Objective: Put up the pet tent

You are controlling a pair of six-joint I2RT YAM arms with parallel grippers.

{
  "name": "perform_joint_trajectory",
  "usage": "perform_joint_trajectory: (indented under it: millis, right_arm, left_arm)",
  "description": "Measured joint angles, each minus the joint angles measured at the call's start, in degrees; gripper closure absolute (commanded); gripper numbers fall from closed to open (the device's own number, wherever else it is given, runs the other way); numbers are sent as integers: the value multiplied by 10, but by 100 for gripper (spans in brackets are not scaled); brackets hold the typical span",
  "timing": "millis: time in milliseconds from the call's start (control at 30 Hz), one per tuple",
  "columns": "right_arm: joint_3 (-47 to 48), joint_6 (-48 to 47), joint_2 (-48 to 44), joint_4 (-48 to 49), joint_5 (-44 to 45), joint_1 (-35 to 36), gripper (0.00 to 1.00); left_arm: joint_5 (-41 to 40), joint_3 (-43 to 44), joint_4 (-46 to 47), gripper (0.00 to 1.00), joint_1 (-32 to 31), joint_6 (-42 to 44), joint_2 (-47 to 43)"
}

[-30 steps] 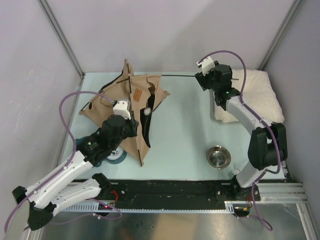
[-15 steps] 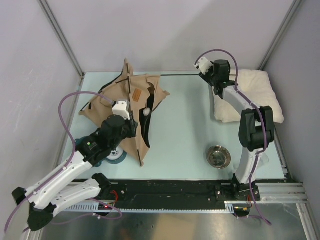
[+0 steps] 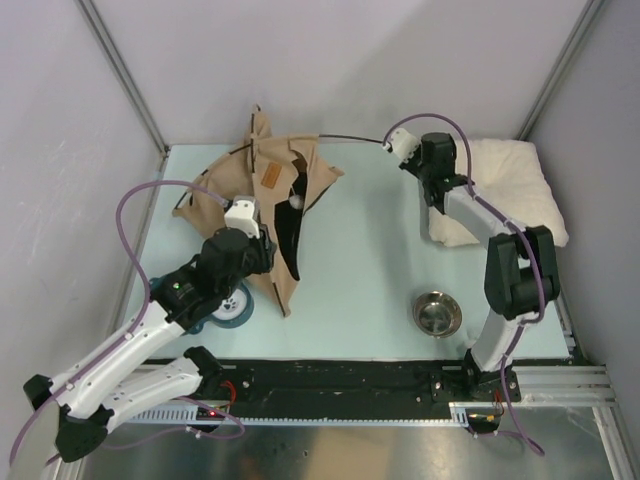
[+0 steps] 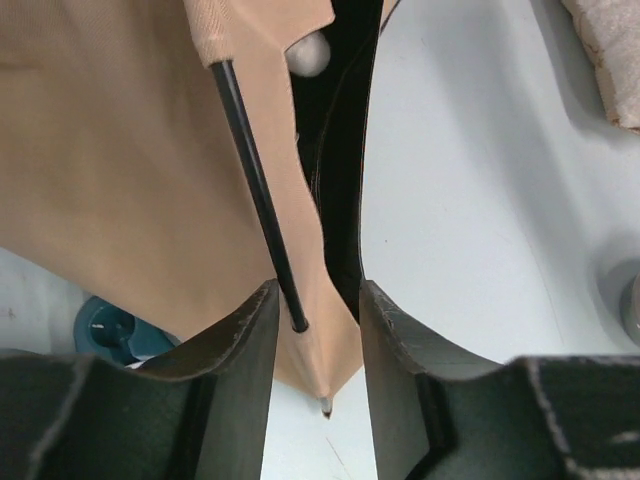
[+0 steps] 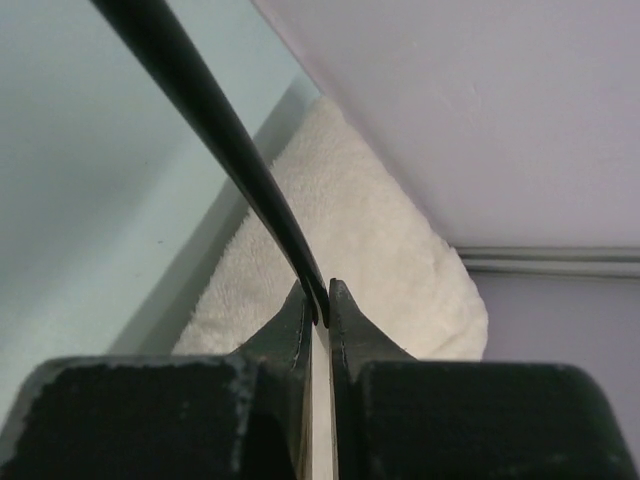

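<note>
The tan pet tent [image 3: 262, 185] lies crumpled at the back left, its brown label [image 3: 269, 176] and white pompom [image 3: 294, 201] showing. A thin black pole [image 3: 352, 138] arcs out of it to the right. My right gripper [image 3: 391, 147] is shut on that pole's end [image 5: 250, 190], pinched at the fingertips [image 5: 322, 300]. My left gripper [image 3: 262, 256] hovers over the tent's near side. In the left wrist view its jaws [image 4: 318, 290] stand open, with a fabric corner [image 4: 315, 360] and another pole's tip [image 4: 297, 322] between them, neither pinched.
A cream pillow [image 3: 510, 185] lies at the back right, just beyond my right arm. A steel bowl [image 3: 437, 313] sits at the front right. A teal round object [image 3: 232, 310] lies by the tent's near edge, under my left arm.
My right gripper moved down and closed on the pole's end. The tent rose and shifted toward the back. My left jaws widened.
</note>
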Motion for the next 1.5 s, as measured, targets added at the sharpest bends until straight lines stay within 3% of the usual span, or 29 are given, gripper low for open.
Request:
perform_joint_trajectory:
  millis: [167, 333, 533, 800, 1033, 1300, 1500]
  right_arm:
    - [-33, 13, -73, -12, 37, 34, 100]
    - [-39, 36, -119, -57, 91, 86, 100]
    - [-74, 85, -148, -113, 170, 132, 100]
    - [-118, 101, -224, -122, 245, 188, 100]
    - [-118, 83, -259, -82, 250, 219, 100]
    - [-129, 83, -252, -81, 245, 216, 100]
    - [-130, 87, -247, -79, 239, 206, 100]
  left_arm:
    - [-10, 12, -3, 26, 0, 9, -6]
    - [-58, 22, -10, 16, 1, 8, -51]
    - [-134, 32, -10, 14, 7, 7, -97]
    - [-145, 30, -10, 9, 43, -7, -73]
    - [-86, 14, 35, 18, 104, -7, -36]
    - [-37, 36, 49, 9, 180, 3, 7]
    - [61, 65, 57, 6, 188, 28, -16]
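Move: The tent's label patch stands about 24 cm ahead of the left hand and slightly lower; the front rod's lower end is right at its loosely open fingers. From that hand the tent's near corner is some 4 cm ahead, 4 cm right and 18 cm down, the blue stand about 8 cm ahead, 10 cm left and 20 cm down. The right hand's pole enters its sleeve mouth some 19 cm left and 4 cm ahead of that hand, slightly higher; the white cushion lies 25 cm right, 6 cm ahead, 14 cm down. The long cross pole, still pinched in the right fingers, is drawn back about 14 cm, 6 cm left and some 8 cm up. The front rod's end is left behind as the left hand opens wide and goes up and left about 7 cm, dips while reaching forward, then rises again beside the tent front, its wrist turned counter-clockwise and tipped up. ##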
